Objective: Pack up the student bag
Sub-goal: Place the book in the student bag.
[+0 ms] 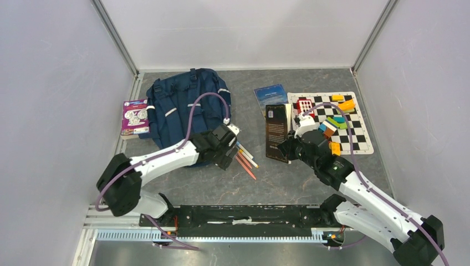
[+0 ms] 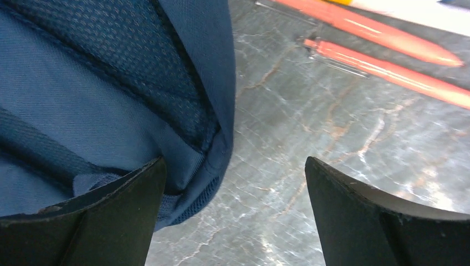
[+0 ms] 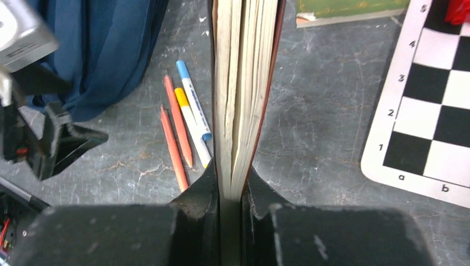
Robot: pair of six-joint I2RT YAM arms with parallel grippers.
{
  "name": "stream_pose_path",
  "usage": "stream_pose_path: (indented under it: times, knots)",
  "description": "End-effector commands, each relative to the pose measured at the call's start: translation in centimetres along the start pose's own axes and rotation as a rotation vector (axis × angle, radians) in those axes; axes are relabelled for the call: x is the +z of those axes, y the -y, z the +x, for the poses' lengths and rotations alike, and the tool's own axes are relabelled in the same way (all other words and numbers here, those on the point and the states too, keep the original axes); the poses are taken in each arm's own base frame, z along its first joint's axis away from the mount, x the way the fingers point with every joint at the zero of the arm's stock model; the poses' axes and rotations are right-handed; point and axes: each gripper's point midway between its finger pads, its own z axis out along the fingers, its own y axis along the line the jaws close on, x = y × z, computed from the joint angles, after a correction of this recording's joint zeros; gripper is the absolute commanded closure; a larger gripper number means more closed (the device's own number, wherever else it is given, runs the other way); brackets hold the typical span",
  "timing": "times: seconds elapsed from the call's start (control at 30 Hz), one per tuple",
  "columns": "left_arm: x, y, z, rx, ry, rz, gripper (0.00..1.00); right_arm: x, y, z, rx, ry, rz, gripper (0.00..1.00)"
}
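The student bag (image 1: 180, 105) lies flat at the back left of the table, navy with grey strips. My left gripper (image 1: 228, 148) hovers at its near right corner, open. In the left wrist view the left gripper (image 2: 235, 185) has bag fabric (image 2: 111, 100) against the left finger (image 2: 127, 213) and the bag's edge and table between the jaws. My right gripper (image 1: 289, 148) is shut on a dark-covered book (image 1: 275, 132) standing on edge. Seen from the right wrist, the book's pages (image 3: 244, 83) are clamped in the right gripper (image 3: 230, 188).
Orange pencils and pens (image 1: 245, 158) lie between the bag and the book, also seen as pencils (image 2: 388, 69) and pens (image 3: 185, 122). A purple booklet (image 1: 134, 117) sits left of the bag. A blue book (image 1: 270, 95) and a chessboard (image 1: 354, 138) with coloured blocks lie right.
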Motion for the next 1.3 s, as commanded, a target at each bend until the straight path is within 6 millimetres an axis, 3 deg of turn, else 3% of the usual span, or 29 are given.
stream_pose_path:
  times: [0.0, 0.23, 0.27, 0.37, 0.47, 0.6, 0.8, 0.9, 1.1, 1.27]
  knots:
    - [0.2, -2.9, -2.0, 0.088, 0.009, -0.202, 0.00, -0.6, -2.1, -2.4, 0.047, 0.102, -0.109, 1.00]
    - [0.8, -5.5, -2.1, 0.153, -0.043, -0.391, 0.01, -0.6, -2.6, -1.2, 0.063, 0.082, -0.155, 1.00]
    - [0.6, -5.7, -2.3, 0.161, -0.048, -0.403, 0.07, -0.5, -2.6, -1.1, 0.065, 0.079, -0.157, 1.00]
    - [-0.8, -6.4, -3.5, 0.146, 0.001, -0.432, 0.37, -0.6, -2.9, -1.0, 0.079, 0.072, -0.176, 1.00]
    - [-3.7, -7.2, -6.2, 0.100, 0.127, -0.445, 0.69, -0.9, -4.3, -0.6, 0.102, 0.043, -0.249, 1.00]
    - [-8.8, -8.1, -10.4, 0.031, 0.328, -0.432, 0.91, -1.1, -6.7, 0.7, 0.155, -0.040, -0.376, 1.00]
    - [-16.0, -9.3, -15.4, -0.002, 0.590, -0.411, 0.98, -1.6, -10.8, 2.4, 0.260, -0.129, -0.574, 1.00]
    - [-17.8, -9.3, -16.6, 0.009, 0.674, -0.386, 0.98, -1.7, -12.8, 2.5, 0.264, -0.163, -0.614, 1.00]
    - [-17.1, -8.7, -16.3, 0.037, 0.698, -0.359, 0.98, -2.4, -16.7, 0.3, 0.296, -0.149, -0.685, 1.00]
    - [-16.3, -8.5, -15.5, 0.024, 0.722, -0.348, 0.98, -3.1, -17.6, -0.7, 0.342, -0.130, -0.678, 1.00]
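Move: Just ahead and to the left of the open left hand, about 3 cm each way and 1 cm lower, is the rim at the bag's near right corner. The markers lie about 9 cm to its right, roughly level with it and 4 cm lower; the book, held by the right hand, is some 18 cm right, 7 ahead and 8 up. From the right hand, the rim is about 27 cm left, 2 ahead and 10 lower, with the markers on the way, 14 cm left and 12 below. Easing about 4 cm forward and 3 left at nearly the same height, the left hand closes on the bag's rim, then lifts it some 20 cm, drifting a little farther forward while the fingers tip up about 35 degrees. The right hand keeps its grip on the book and swings it roughly 12 cm left and 9 back towards the bag, dipping slightly before coming back up, and turning counter-clockwise with its left side rising. ##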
